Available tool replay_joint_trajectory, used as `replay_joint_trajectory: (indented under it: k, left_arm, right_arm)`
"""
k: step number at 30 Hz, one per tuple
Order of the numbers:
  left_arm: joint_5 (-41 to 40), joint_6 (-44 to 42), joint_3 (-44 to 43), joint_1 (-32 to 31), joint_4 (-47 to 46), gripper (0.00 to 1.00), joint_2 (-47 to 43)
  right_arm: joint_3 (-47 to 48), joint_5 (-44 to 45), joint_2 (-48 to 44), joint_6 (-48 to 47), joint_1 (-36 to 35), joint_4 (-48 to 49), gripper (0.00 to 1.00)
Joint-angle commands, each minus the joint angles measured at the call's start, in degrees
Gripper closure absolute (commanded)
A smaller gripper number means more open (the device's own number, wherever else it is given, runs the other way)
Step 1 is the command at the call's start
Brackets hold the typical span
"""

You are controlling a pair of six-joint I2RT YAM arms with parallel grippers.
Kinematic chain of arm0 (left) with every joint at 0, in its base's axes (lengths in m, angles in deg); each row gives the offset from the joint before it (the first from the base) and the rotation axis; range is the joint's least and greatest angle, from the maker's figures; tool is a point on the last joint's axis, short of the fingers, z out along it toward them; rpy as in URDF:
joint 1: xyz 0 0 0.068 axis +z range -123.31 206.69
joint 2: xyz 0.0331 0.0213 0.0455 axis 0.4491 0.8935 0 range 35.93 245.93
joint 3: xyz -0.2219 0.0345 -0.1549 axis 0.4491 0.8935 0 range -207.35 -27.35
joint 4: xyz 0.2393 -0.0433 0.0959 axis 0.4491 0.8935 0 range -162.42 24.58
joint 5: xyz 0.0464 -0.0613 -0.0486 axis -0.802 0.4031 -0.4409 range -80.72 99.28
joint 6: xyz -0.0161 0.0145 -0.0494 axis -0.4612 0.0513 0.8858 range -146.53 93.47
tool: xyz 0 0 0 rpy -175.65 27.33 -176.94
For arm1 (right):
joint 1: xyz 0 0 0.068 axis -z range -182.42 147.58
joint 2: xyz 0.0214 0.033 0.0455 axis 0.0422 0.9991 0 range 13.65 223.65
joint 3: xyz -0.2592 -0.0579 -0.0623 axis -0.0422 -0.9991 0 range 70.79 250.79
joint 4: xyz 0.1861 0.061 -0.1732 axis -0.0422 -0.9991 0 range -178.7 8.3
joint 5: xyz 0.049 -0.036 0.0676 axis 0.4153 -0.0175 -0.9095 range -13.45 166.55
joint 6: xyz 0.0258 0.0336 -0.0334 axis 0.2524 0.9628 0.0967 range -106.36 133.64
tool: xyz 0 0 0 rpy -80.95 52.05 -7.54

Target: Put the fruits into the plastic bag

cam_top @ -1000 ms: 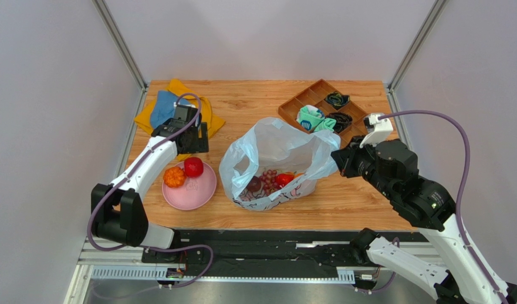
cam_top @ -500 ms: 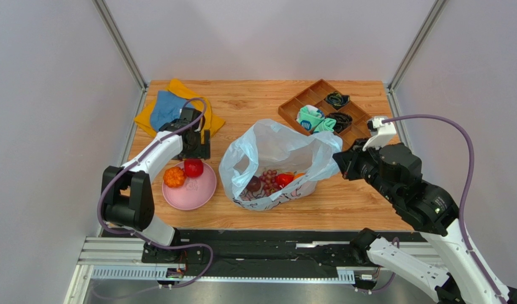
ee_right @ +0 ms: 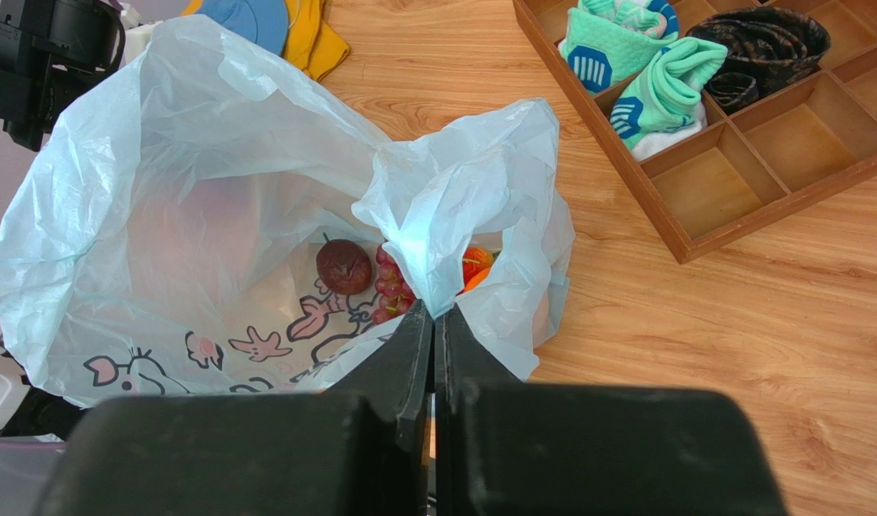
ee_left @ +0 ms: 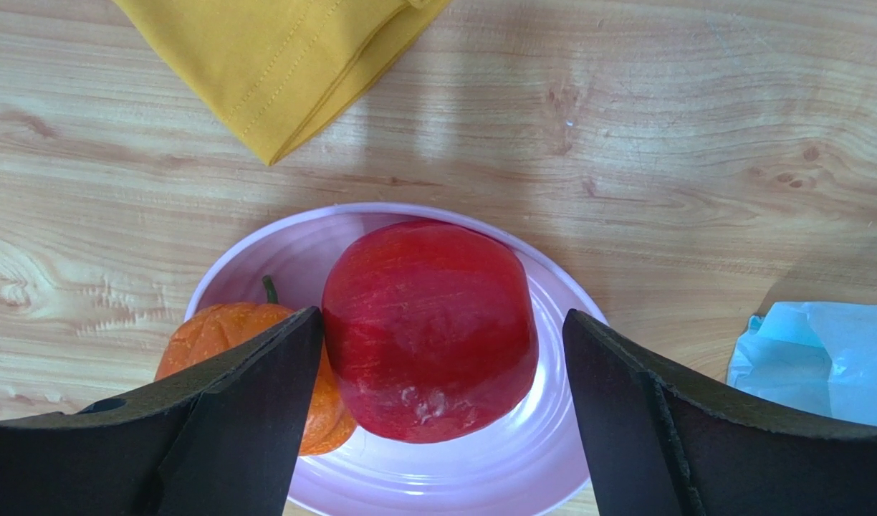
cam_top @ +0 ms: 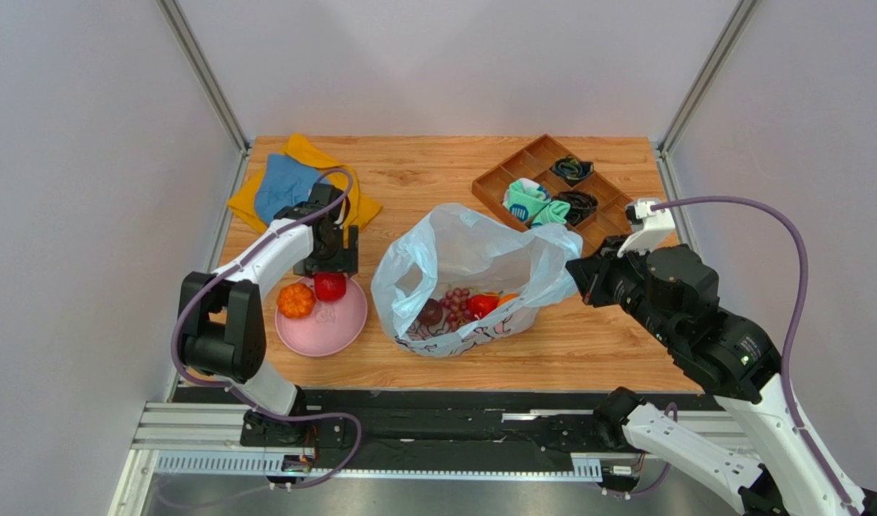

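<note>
A red apple (cam_top: pixel 328 286) and a small pumpkin (cam_top: pixel 295 300) lie on the pink plate (cam_top: pixel 330 329). My left gripper (ee_left: pixel 441 323) hangs open just above the plate, one finger on each side of the apple (ee_left: pixel 430 328); the pumpkin (ee_left: pixel 222 333) is partly hidden behind the left finger. The pale blue plastic bag (cam_top: pixel 464 253) lies open mid-table. My right gripper (ee_right: pixel 433 314) is shut on a pinch of its right rim and holds it up. Inside the bag (ee_right: pixel 195 194) are a dark plum (ee_right: pixel 344 266), grapes (ee_right: pixel 389 285) and a red-orange fruit (ee_right: pixel 475 263).
A wooden divided tray (cam_top: pixel 507 161) with rolled socks stands at the back right. A blue cloth on a yellow cloth (cam_top: pixel 287 183) lies at the back left, just behind the left gripper. The plate sits close to the bag's left side.
My left gripper has moved nearer and down over the plate, so its open fingers now straddle the red apple. The right gripper has shifted slightly, still holding the bag's rim.
</note>
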Motion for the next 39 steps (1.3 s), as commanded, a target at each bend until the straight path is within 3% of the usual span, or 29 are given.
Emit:
replay_joint_trajectory:
  k: [1,3,8,18,32,39]
  left_arm:
    - [1.3,-1.3,-2.6,0.3,1.0,0.11,0.9]
    - [1.5,-1.5,-2.9,0.3,1.3,0.14,1.6]
    - [1.8,-1.8,-3.4,0.3,2.0,0.39,1.8]
    - [4.6,-2.7,-3.5,0.3,0.9,0.56,-0.4]
    - [23.7,-4.3,9.3,-2.2,-21.2,0.57,-31.5]
    - [27.5,12.2,13.1,-7.0,-34.9,0.58,-51.6]
  right_arm:
    - [0.4,0.2,-0.1,0.2,0.0,1.1,1.00]
    - [0.3,0.2,-0.1,0.3,0.0,1.1,1.00]
    - [0.3,0.2,-0.1,0.3,0.0,1.1,1.00]
    - [0.1,0.4,-0.2,0.7,0.0,1.1,1.00]
    - [0.3,1.8,0.8,0.7,0.0,-1.6,1.00]
    - [0.3,2.9,1.5,0.7,0.1,-2.7,1.00]
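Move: Between the open left fingers, practically at the hand point and about 1 cm below it, sits the red fruit on the plate. The pumpkin is roughly 7 cm left and 3 cm back; the plate's middle lies some 7 cm back and 2 cm left. The plastic bag stands about 30 cm right and 6 cm back. From the right hand, the red fruit is some 50 cm left, 13 cm ahead and 25 cm below. Settling barely half a centimetre, the left hand closes its fingers on the sides of the red fruit, pauses, then lifts it quickly about 20 cm while carrying it roughly 9 cm right towards the bag, easing back a few centimetres late. Its wrist swings the fingers up from pointing down to reach forward and right, some 50 degrees. The right hand keeps pinching the bag's rim, sinking about 1 cm. ##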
